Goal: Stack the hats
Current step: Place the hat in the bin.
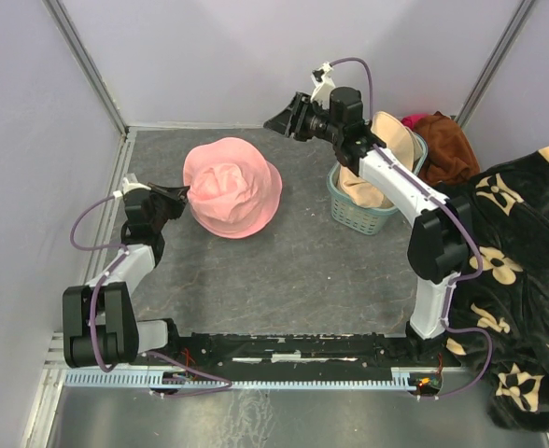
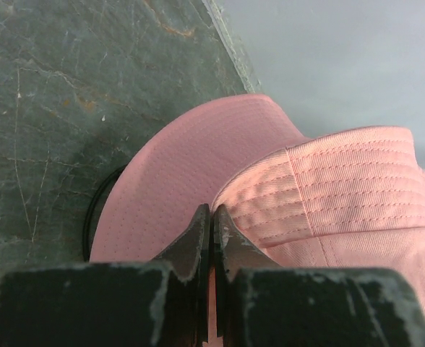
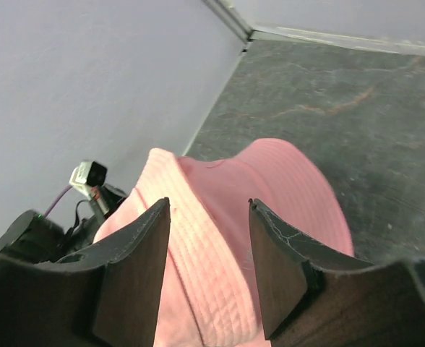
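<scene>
A pink hat (image 1: 232,187) is held crown up over the grey table, left of centre. My left gripper (image 1: 179,194) is at its left edge. In the left wrist view its jaws (image 2: 212,208) are shut where the pink hat's (image 2: 342,188) brim meets the crown, with pink fabric showing in the slit between them. My right gripper (image 1: 280,121) hangs open in the air, behind and to the right of the hat. The right wrist view shows nothing between its fingers (image 3: 209,202), only the pink hat (image 3: 270,188) below. Beige hats (image 1: 387,149) stick out of the teal basket (image 1: 368,217).
A rust-brown cloth (image 1: 447,145) sits behind the basket in the back right corner. A black blanket with a beige floral pattern (image 1: 517,261) covers the right side. Walls close the table off at the left and at the back.
</scene>
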### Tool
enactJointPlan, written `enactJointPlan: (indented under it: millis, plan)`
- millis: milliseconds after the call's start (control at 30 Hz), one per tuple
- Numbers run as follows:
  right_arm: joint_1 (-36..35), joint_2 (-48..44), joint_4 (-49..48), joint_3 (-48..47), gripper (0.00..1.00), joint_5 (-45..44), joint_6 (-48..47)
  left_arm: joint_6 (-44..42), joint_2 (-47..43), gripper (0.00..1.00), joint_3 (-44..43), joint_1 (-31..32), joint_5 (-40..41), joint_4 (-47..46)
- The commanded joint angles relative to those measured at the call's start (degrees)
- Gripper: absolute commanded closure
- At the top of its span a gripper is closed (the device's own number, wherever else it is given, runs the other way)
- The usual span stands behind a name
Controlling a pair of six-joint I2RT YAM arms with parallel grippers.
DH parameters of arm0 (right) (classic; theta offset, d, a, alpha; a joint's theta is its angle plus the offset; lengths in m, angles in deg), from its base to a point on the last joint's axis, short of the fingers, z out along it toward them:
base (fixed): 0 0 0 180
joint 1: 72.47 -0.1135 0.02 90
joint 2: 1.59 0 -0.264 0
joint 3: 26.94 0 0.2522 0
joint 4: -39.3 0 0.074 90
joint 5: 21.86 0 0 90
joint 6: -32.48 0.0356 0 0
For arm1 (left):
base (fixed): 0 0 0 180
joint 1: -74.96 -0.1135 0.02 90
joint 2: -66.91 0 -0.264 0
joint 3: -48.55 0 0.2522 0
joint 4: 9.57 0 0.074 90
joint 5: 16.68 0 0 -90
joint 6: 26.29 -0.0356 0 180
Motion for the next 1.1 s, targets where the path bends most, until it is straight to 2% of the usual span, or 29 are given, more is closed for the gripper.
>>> enactJointPlan:
  millis: [0, 367, 700, 867, 1067]
  plan:
    - [-0.4, 3.6, -5.3, -4.1, 0.44, 9.4, 2.5, -2.8, 2.4, 0.97, -4.7, -0.2, -3.0, -0.7]
    - [-0.4, 10.1, -10.1, -8.1, 0.42, 16.1, 6.5, -4.5, 6.4, 0.97, -10.4, -0.1, -6.3, 1.4]
    - [-1.7, 12.3, -12.7, -8.2, 0.44, 17.7, 8.6, -5.3, 8.9, 0.97, -12.6, -0.2, -7.6, 2.3]
    - [-2.6, 12.4, -13.6, -7.1, 0.55, 17.9, 9.1, -5.5, 9.2, 0.97, -12.5, -0.1, -7.5, 2.3]
    - [-3.0, 13.1, -12.2, -7.5, 0.85, 17.1, 8.9, -5.8, 9.6, 0.97, -12.8, -0.2, -7.5, 2.6]
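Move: The top pink hat's middle lies about 9 cm back, 10 cm to the left and 12 cm below the right hand. The lower pink hat is some 12 cm back, 7 cm left and 20 cm below. The bin is about 8 cm back, 21 cm to the right and 20 cm down. From the left hand, which already pinches the top hat's brim, that hat's middle is some 9 cm right, 1 cm ahead and 2 cm higher. The right fingers, about half open, close over the raised far-right brim edge of the top pink hat, after the hand sweeps left about 7 cm, dipping some 4 cm on the way and turning counter-clockwise nearly 20 degrees, with a slight draw back at the end. The left hand keeps its pinch on the near-left brim and carries it forward about 3 cm. ##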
